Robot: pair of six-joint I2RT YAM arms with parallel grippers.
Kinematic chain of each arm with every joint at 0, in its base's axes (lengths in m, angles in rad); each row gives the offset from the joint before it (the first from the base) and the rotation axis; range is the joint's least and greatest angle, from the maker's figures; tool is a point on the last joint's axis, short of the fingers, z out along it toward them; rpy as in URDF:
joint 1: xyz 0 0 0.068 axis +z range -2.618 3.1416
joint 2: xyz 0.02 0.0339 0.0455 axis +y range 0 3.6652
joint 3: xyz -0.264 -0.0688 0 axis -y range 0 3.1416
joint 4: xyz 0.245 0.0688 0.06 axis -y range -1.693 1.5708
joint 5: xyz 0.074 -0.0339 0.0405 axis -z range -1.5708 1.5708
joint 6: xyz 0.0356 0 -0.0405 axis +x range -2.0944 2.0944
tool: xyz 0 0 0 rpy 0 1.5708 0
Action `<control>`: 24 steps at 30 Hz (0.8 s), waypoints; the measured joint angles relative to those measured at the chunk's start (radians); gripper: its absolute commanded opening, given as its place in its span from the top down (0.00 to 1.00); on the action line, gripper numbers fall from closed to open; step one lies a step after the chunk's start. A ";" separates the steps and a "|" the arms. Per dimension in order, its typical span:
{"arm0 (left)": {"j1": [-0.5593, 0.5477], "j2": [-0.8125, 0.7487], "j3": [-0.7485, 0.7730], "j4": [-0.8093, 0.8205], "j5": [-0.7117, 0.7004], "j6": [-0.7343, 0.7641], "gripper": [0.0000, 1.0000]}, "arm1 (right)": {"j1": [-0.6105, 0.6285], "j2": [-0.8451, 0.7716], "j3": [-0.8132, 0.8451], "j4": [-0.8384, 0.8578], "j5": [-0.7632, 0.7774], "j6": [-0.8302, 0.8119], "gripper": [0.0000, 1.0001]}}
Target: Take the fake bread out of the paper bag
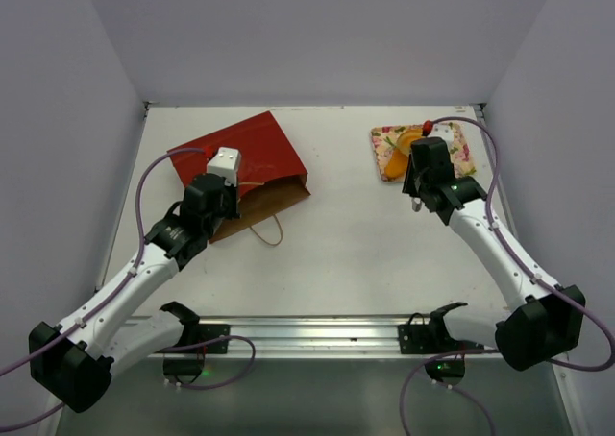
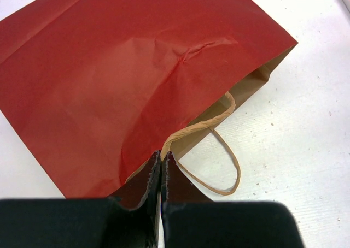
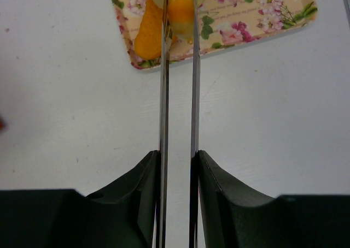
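Observation:
The red paper bag (image 1: 252, 153) lies flat at the back left, its brown mouth facing the front and slightly right, with a tan loop handle (image 1: 270, 232) on the table. My left gripper (image 1: 236, 186) is shut on the bag's upper rim where the other handle (image 2: 192, 129) joins; the bag (image 2: 109, 78) fills the left wrist view. The orange fake bread (image 1: 396, 159) lies on the pink-flowered tray (image 1: 454, 151) at the back right. My right gripper (image 1: 423, 167) is shut on thin metal tongs (image 3: 164, 84), whose blades hold a second, yellow piece of fake bread over the tray (image 3: 257, 13).
White walls close the table on the left, back and right. A metal rail (image 1: 317, 332) with the arm bases runs along the near edge. White tabletop (image 1: 356, 234) lies between the bag and the tray.

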 measured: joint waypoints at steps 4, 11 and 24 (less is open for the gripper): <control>0.000 -0.004 0.000 0.000 0.003 0.000 1.00 | -0.097 0.023 0.008 0.030 -0.057 -0.003 0.74; 0.000 -0.008 0.000 0.000 0.006 0.000 1.00 | -0.241 0.046 0.005 0.084 -0.157 -0.001 0.74; 0.000 -0.009 0.000 0.000 0.006 0.000 1.00 | -0.395 0.180 -0.007 0.230 -0.237 0.036 0.75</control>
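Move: The right hand already grips the tongs with the round fake bread in their tips, about 15 cm ahead, 3 cm to the right and 10 cm below. The free right part of the flowered tray, where the bread is being taken, lies some 20 cm ahead, 14 cm to the right and 16 cm down; the long fake bread lies on the tray about 18 cm ahead, 3 cm to the right and 14 cm below. From the left hand, that free part is roughly 61 cm to the right, 25 cm ahead and 15 cm lower. The right arm, with the tongs still squeezed around the round fake bread, sweeps about 9 cm to the right and 6 cm forward, from over the long bread towards the free right part of the flowered tray. On the way the wrist turns some 15 degrees clockwise and rolls its left side up a little, and near the end the hand starts to sink, by about 3 cm, its finger opening unchanged. ##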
